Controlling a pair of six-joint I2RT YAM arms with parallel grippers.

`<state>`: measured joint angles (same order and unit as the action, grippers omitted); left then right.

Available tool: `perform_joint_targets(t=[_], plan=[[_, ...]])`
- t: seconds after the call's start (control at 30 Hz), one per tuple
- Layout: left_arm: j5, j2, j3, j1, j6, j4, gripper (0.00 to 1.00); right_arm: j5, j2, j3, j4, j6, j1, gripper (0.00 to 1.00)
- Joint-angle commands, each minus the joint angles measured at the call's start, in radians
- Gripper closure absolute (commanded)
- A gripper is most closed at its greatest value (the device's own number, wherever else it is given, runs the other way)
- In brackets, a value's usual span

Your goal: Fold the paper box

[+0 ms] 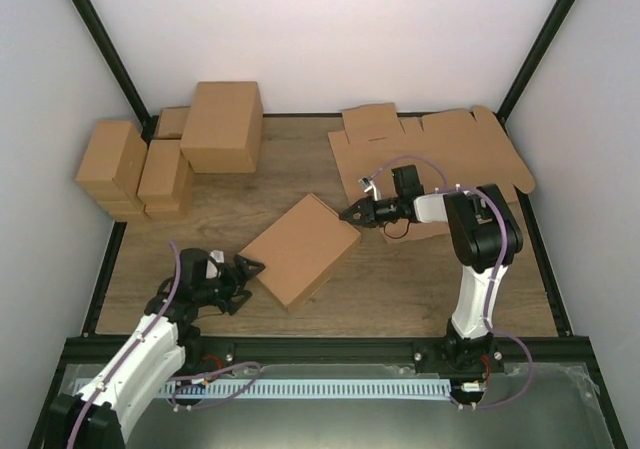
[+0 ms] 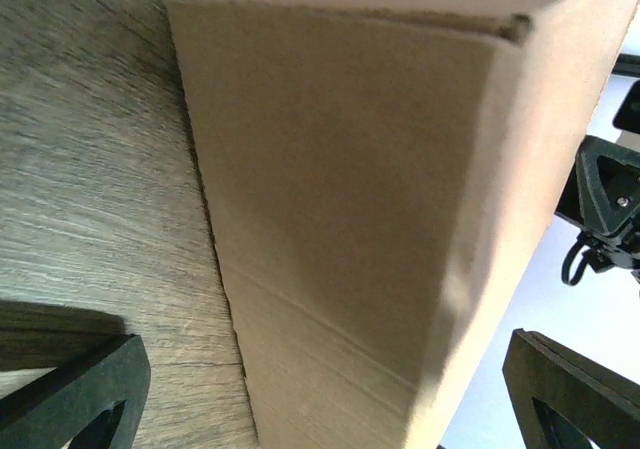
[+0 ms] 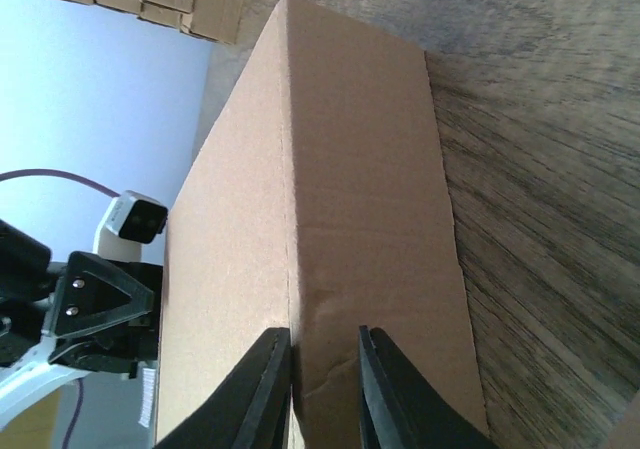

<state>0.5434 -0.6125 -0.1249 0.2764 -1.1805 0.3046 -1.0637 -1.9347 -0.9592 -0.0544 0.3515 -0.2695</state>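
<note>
The paper box point(image 1: 300, 249) lies folded into a closed brown carton in the middle of the wooden table, turned diagonally. My right gripper point(image 1: 352, 212) is at its far right corner. In the right wrist view the fingers point(image 3: 270, 379) stand close together on the box's end point(image 3: 330, 219), beside its top ridge, and the cardboard between them is wrinkled. My left gripper point(image 1: 245, 279) sits at the box's near left end, open wide. The left wrist view shows one fingertip point(image 2: 85, 394) on each side of the box point(image 2: 350, 189), neither touching it.
Flat die-cut cardboard sheets point(image 1: 450, 149) lie at the back right, partly under the right arm. Finished brown cartons stand at the back left, a large one point(image 1: 222, 126) and smaller ones point(image 1: 110, 159) point(image 1: 165, 174). Black frame posts mark the table's edges.
</note>
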Motion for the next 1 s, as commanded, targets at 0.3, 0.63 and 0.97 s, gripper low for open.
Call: perform_joint_targets(t=[0.3,0.63,0.97], plan=[[0.051,-0.085,0.015,0.001,-0.054,-0.257,0.0,-0.039,-0.107,-0.019,-0.07,0.039,0.054,0.84],[0.096,-0.188,-0.008,0.001,-0.08,-0.397,0.0,-0.048,-0.12,-0.026,-0.073,0.041,0.055,0.85],[0.084,-0.171,-0.094,0.0,-0.056,-0.326,0.3,-0.064,-0.101,-0.037,-0.068,0.052,0.056,0.81]])
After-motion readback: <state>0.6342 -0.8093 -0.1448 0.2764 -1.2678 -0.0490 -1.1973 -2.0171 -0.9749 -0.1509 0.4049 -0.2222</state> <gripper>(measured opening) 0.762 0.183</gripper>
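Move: Ahead and to the right of the left hand, the paper box's middle lies about 8 cm farther out, 10 cm to the right and roughly level with the fingers, its near-left end right in front of them. A narrow carton stands about 24 cm ahead and 18 cm left of that hand. From the right hand the box's middle is some 8 cm back, 10 cm left and 3 cm lower; the flat cardboard sheet lies about 12 cm ahead and 18 cm right. Moving forward, up and to the right, about 3 cm each way, the left hand drives in against the paper box's near-left end, its fingers tilting up some 10 degrees; wide open until late, they start to close around that end, one low by the table and the other by the top. The right hand barely moves, its nearly shut fingertips staying at the box's upper edge by the right corner while it rolls about 5 degrees. ##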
